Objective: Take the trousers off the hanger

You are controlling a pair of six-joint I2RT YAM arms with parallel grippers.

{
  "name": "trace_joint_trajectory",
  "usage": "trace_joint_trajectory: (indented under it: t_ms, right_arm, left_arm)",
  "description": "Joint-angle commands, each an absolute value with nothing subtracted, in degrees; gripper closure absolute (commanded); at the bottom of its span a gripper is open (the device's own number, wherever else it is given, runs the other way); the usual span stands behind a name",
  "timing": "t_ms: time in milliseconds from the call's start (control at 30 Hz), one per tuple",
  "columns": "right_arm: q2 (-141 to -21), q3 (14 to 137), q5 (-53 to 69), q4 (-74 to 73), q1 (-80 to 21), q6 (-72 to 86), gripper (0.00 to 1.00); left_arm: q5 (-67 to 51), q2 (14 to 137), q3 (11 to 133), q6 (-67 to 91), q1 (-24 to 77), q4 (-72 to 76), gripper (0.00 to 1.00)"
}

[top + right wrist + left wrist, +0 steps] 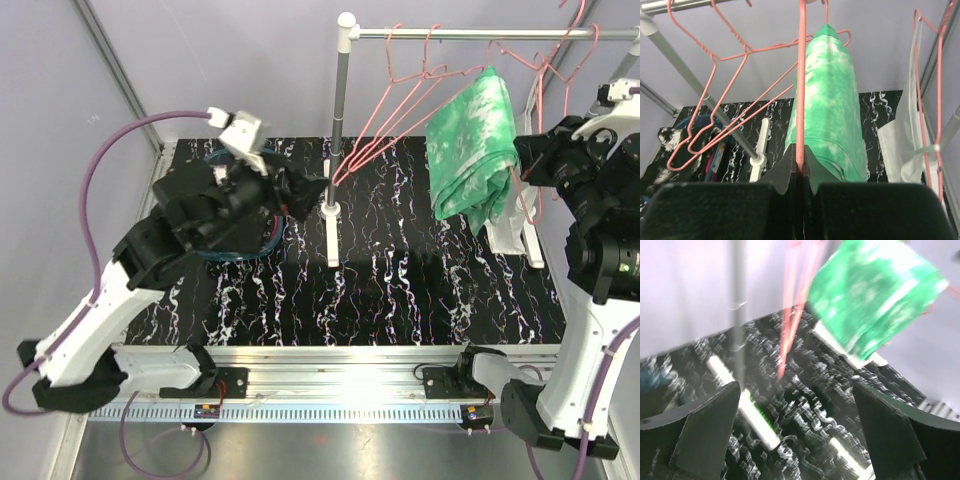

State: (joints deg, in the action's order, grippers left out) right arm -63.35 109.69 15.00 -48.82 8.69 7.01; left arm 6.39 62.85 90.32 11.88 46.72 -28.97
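Observation:
Mottled green-and-white trousers (pixel 472 140) (pixel 832 110) hang folded over a pink wire hanger (pixel 801 75) lifted off the rail, right of centre. My right gripper (pixel 523 172) (pixel 801 167) is shut on that hanger's wire just beside the cloth's lower edge. My left gripper (pixel 300 195) (pixel 796 407) is held above the table's left half, open, nothing between its fingers, pointing toward the green trousers (pixel 870 300). In the right wrist view a magenta cloth (pixel 717 155) and a black speckled cloth (pixel 667 137) lie in a blue basket (pixel 700 122).
The rack has a grey post (pixel 340 130), a top rail (pixel 480 33) and white feet (pixel 331 235) on the black marbled table (pixel 400 290). Empty pink hangers (pixel 400 90) hang left of the trousers. A white bag (pixel 510 225) hangs at the right. The basket (pixel 240 252) sits under my left arm.

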Motion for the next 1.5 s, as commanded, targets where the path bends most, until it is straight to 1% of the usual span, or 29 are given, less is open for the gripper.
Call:
trace_joint_trajectory:
  t_ms: [0,33,67,167,267,367,467,700,833,867,900,967,1033,1100,1200,1233,1267,1333,1367,1433,1467]
  right_arm:
    - [-57.9,109.6,17.2,-43.2,8.8,9.6,1.0]
    - [-57.0,109.3,17.1,-43.8,8.8,9.8,1.0]
    - [-56.1,109.1,16.9,-44.5,8.8,10.2,1.0]
    - [-52.6,108.5,16.5,-47.8,8.8,12.0,1.0]
    - [-51.1,108.9,17.0,-52.6,8.8,13.4,1.0]
    - [-48.3,106.5,17.9,-55.0,8.8,14.8,1.0]
    - [-44.8,103.5,20.4,-54.3,8.8,16.9,1.0]
    - [-42.1,102.7,22.6,-54.1,7.3,19.3,1.0]
    - [-41.5,104.2,24.5,-53.9,6.8,20.0,1.0]
    - [-41.2,104.4,24.4,-53.9,6.5,20.1,1.0]
    - [-41.2,104.7,24.3,-54.0,6.4,20.1,1.0]
    - [-41.1,104.9,24.4,-54.0,6.2,20.1,1.0]
    - [-41.2,104.9,24.7,-53.8,6.1,20.0,1.0]
    - [-41.1,105.1,24.8,-53.7,6.1,19.9,1.0]
    - [-41.2,106.3,26.1,-53.5,6.1,20.6,1.0]
    - [-41.2,106.6,26.9,-53.2,6.1,20.9,1.0]
    - [-41.4,107.4,27.7,-53.1,6.1,21.3,1.0]
    - [-41.7,108.0,29.9,-52.6,6.1,21.7,1.0]
    - [-41.7,108.2,30.3,-52.3,6.1,21.9,1.0]
    - [-41.8,107.8,30.1,-52.4,6.1,21.5,1.0]
    - [-41.8,107.1,29.7,-52.4,6.0,20.9,1.0]
  left_arm:
    - [19.2,69.3,98.8,4.1,57.8,-27.4,0.01]
    - [20.2,70.7,101.3,3.2,60.0,-27.2,0.01]
    - [21.0,71.9,102.4,1.2,63.9,-26.9,0.01]
    - [22.9,76.8,104.5,-3.4,71.0,-23.0,0.01]
    - [22.6,81.1,104.7,-7.6,76.1,-19.7,0.01]
    - [20.1,84.4,101.0,-13.2,80.0,-10.7,0.01]
    - [17.8,87.5,98.4,-14.9,81.3,-3.5,0.01]
    - [14.5,93.9,97.1,-11.6,81.3,1.7,0.01]
    - [22.5,96.8,97.7,-11.3,81.3,3.3,0.02]
    - [23.5,97.0,97.7,-11.6,81.2,3.9,0.05]
    - [24.1,97.5,97.5,-12.1,81.2,4.1,0.11]
    - [24.7,97.6,96.9,-13.4,81.3,4.5,0.19]
    - [24.5,97.5,96.2,-14.1,81.2,5.3,0.32]
    - [24.3,97.2,94.7,-14.5,81.2,6.1,0.38]
    - [25.6,96.9,93.5,-15.2,81.1,7.6,0.4]
    - [26.2,97.0,93.5,-15.5,80.9,8.2,0.45]
    - [26.4,97.4,93.5,-15.5,80.7,8.5,0.51]
    - [26.7,97.6,94.2,-15.6,80.3,8.7,0.66]
    - [26.9,98.0,94.7,-15.6,80.3,8.6,0.79]
    - [27.4,98.2,96.1,-15.9,80.3,8.1,0.9]
    - [27.9,97.8,96.4,-15.7,80.3,8.1,1.0]
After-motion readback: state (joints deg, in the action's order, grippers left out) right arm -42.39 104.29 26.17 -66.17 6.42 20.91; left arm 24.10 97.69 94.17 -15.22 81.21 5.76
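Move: The green trousers' middle lies about 28 cm to the left hand's right, 14 cm ahead and 10 cm lower. From the right hand, which already holds their hanger, it is some 11 cm straight ahead and 12 cm below. The empty hangers are 12 cm ahead and 12 cm right of the left hand, roughly level; the white garment stands 7 cm beyond the trousers, 9 cm farther right. Right hand draws the hanger back about 15 cm; left sweeps some 28 cm right, then pinches the trousers' near end. ##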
